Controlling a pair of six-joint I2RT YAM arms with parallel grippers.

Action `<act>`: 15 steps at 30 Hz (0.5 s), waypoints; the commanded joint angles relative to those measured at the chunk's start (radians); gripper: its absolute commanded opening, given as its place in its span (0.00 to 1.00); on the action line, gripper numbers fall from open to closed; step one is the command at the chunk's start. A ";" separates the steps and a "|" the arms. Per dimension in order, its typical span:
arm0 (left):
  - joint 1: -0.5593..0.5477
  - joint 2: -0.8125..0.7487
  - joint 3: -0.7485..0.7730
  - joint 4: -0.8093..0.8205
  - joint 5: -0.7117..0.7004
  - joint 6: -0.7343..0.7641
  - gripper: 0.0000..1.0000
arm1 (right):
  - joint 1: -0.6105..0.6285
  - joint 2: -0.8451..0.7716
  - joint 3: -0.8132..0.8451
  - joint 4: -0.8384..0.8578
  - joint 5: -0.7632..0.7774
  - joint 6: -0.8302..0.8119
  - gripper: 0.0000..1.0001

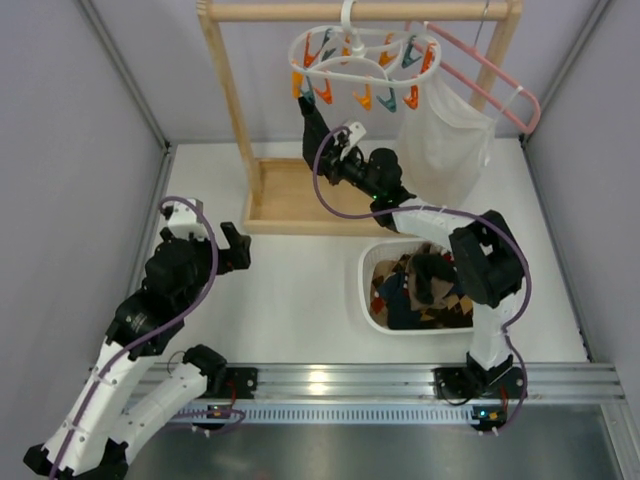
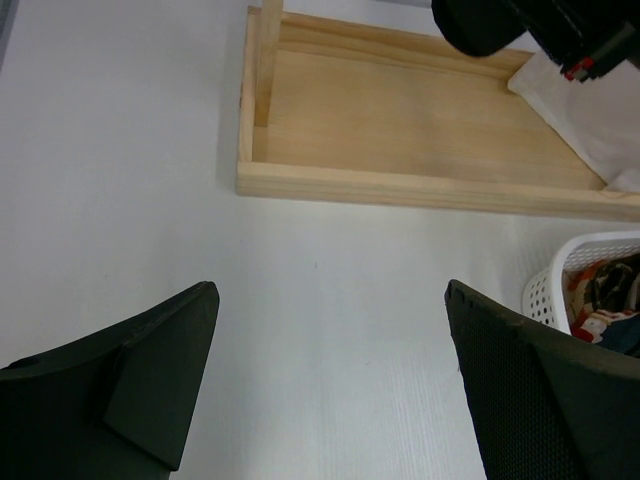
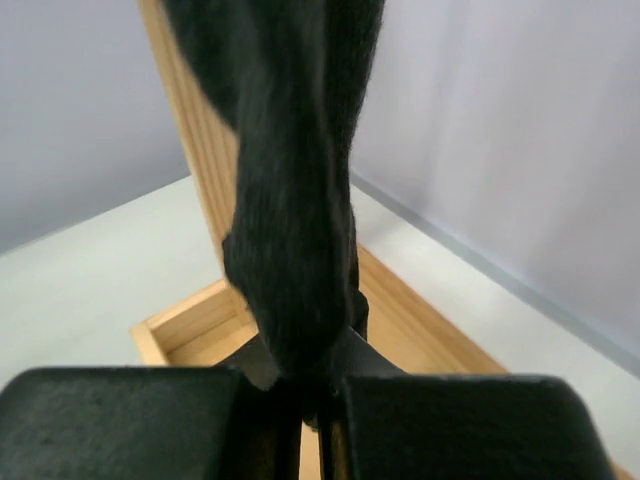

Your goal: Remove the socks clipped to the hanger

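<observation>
The white ring-shaped hanger hangs by its hook from the wooden rack's top bar, with orange and teal clips dangling from it. One black sock hangs from a clip on its left side. My right gripper is raised to the sock's lower end. In the right wrist view the gripper is shut on the sock, which rises straight up out of the jaws. My left gripper is high over the table at the left. It stands open with nothing between its fingers.
The rack's wooden base tray lies under the hanger. A white mesh bag hangs from a pink wire hanger at the right. A white basket with several socks sits under the right arm.
</observation>
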 commanded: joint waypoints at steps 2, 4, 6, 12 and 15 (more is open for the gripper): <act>0.007 0.054 0.163 0.037 -0.026 -0.094 0.98 | 0.046 -0.169 -0.115 0.179 0.019 0.081 0.00; 0.007 0.103 0.229 0.039 -0.018 -0.122 0.98 | 0.078 -0.218 -0.129 0.144 0.048 0.058 0.00; 0.007 0.210 0.355 0.039 0.011 -0.144 0.98 | 0.120 -0.261 -0.154 0.097 0.112 0.027 0.00; 0.008 0.575 0.775 0.037 0.068 -0.133 0.98 | 0.232 -0.363 -0.212 0.008 0.313 -0.026 0.00; 0.007 0.707 0.991 0.037 0.085 -0.095 0.98 | 0.262 -0.387 -0.224 -0.029 0.304 -0.026 0.00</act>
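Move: The teal clip that holds the sock's top lies about 23 cm ahead of the open left hand, 13 cm to its right and some 20 cm higher. An orange clip hangs level with the teal clip and about 2 cm to its left, and a red-orange clip is level with it and roughly 3 cm to its right. From the right hand, already shut on the lower part of the dark sock, the teal clip is about 3 cm left, neither ahead nor back, and some 20 cm up. The left hand shoots up some 21 cm towards the teal clip, its fingers staying wide open, swinging forward and to the right more and more as it climbs, while it tips up about 10 degrees and rolls its left side down. Meanwhile the right hand keeps its pinch on the sock and draws it back about 12 cm towards the robot, from early on also lifting some 9 cm, so that the sock slants from the clip towards the robot instead of hanging straight down. ##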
